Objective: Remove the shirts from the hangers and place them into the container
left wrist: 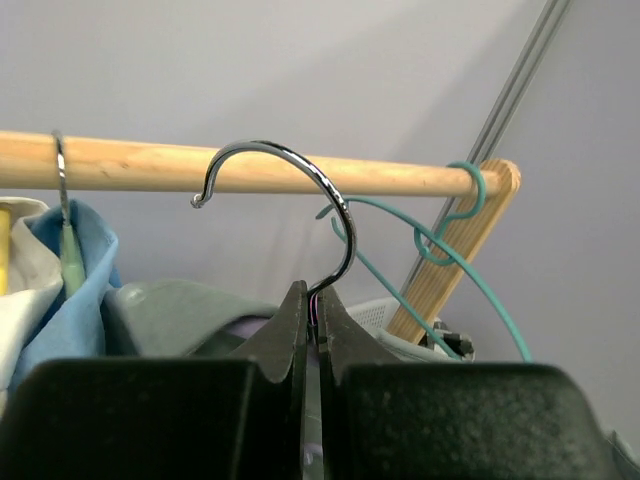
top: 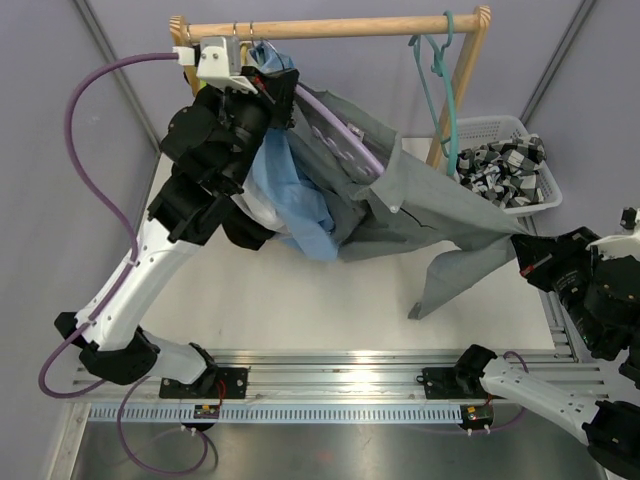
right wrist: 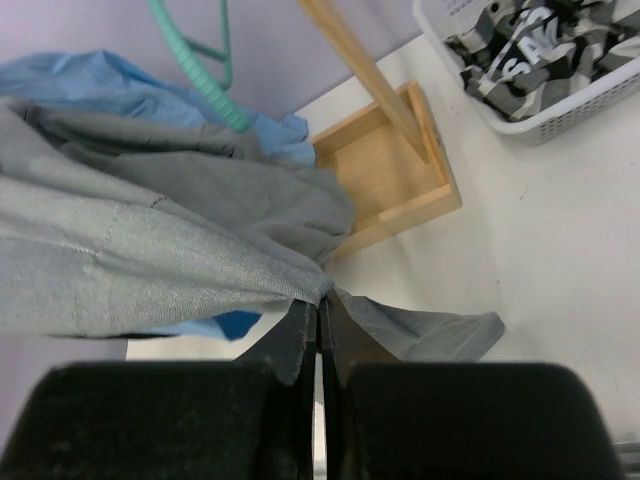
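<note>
My left gripper (top: pixel 258 78) (left wrist: pixel 312 296) is up at the wooden rail (top: pixel 330 27), shut on the neck of a lilac hanger (top: pixel 340 125). Its metal hook (left wrist: pixel 300 168) lies across the rail; whether it rests on it I cannot tell. A grey shirt (top: pixel 440 210) (right wrist: pixel 150 250) stretches from that hanger down to my right gripper (top: pixel 522 255) (right wrist: pixel 320 306), which is shut on the shirt's edge. A light blue shirt (top: pixel 290 190) (right wrist: pixel 90 85) hangs beside my left arm. The white container (top: pixel 490 128) (right wrist: pixel 590 100) at the right holds a black-and-white checked shirt (top: pixel 505 170) (right wrist: pixel 520 50).
A bare teal hanger (top: pixel 440 70) (left wrist: pixel 470 290) (right wrist: pixel 195 60) hangs near the rail's right end. A mint green hanger (left wrist: pixel 67 250) carries the blue shirt. The rack's wooden base (right wrist: pixel 390 170) and slanted post stand between the shirts and the container.
</note>
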Tool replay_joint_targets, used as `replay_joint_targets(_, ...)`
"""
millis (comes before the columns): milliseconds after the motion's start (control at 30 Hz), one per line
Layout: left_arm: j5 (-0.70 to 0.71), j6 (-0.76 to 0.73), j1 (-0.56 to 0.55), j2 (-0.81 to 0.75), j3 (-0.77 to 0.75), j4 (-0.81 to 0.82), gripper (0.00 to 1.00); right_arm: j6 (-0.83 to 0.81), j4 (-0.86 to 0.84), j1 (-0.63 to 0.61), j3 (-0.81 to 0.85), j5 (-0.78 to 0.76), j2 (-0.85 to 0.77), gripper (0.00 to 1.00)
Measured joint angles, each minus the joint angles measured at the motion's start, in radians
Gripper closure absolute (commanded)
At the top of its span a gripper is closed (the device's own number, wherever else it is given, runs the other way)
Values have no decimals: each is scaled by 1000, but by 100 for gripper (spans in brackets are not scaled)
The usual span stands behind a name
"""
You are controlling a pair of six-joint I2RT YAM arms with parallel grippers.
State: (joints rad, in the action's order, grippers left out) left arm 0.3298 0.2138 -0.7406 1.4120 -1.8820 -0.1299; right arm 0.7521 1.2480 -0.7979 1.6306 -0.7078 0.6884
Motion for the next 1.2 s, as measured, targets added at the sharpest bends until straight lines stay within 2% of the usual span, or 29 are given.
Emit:
replay_joint_targets(367, 75, -27, 13, -145, 143, 79, 100, 65, 39, -1, 2, -166, -14, 100)
replay_joint_targets(467, 57, 14, 22, -173, 166, 64, 100, 58, 43, -1, -14, -179, -14, 100)
replay_joint_targets(567, -34, 122, 34, -187, 175, 17, 100, 38, 67, 0, -54, -192, -14, 100)
replay_joint_targets(633, -47, 172, -15, -187, 187, -10, 100, 24, 86, 0, -71, -194, -13, 100)
replay_joint_targets(700, -55, 181, -125, -164, 170, -54, 100, 9, 92, 0, -80, -197, -13, 100)
replay_joint_targets(767, -80, 191, -242, -89, 66, -160, 100, -7, 97, 0, -86, -200, -13, 100)
replay_joint_targets(833, -106, 209, -306, -18, -22, -224, 100, -25, 102, 0, -95, -200, -13, 100)
replay_joint_targets(1000, -101, 274, -311, -18, -23, -331, 100, -60, 108, 0, -148, -194, -7, 100)
replay_joint_targets(1200, -75, 392, -327, -143, 69, -469, 100, -95, 87, 0, -181, -187, 21, 100)
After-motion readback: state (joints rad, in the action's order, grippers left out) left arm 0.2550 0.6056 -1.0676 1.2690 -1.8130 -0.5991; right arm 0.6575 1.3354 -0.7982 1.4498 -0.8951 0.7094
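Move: The left hand holds the lilac hanger by its hook; the grey shirt's middle lies roughly 12 cm back, 17 right and 8 below, the blue shirt about 6 ahead, 3 left and 15 below. The right hand pinches the grey shirt's edge, its middle some 9 cm ahead, 19 left and 6 above; the container sits about 32 ahead, 10 right and 33 below. Left pulls the hanger about 5 cm left, then swings 15 rightward, back and down; right grips shirt, sinking. ##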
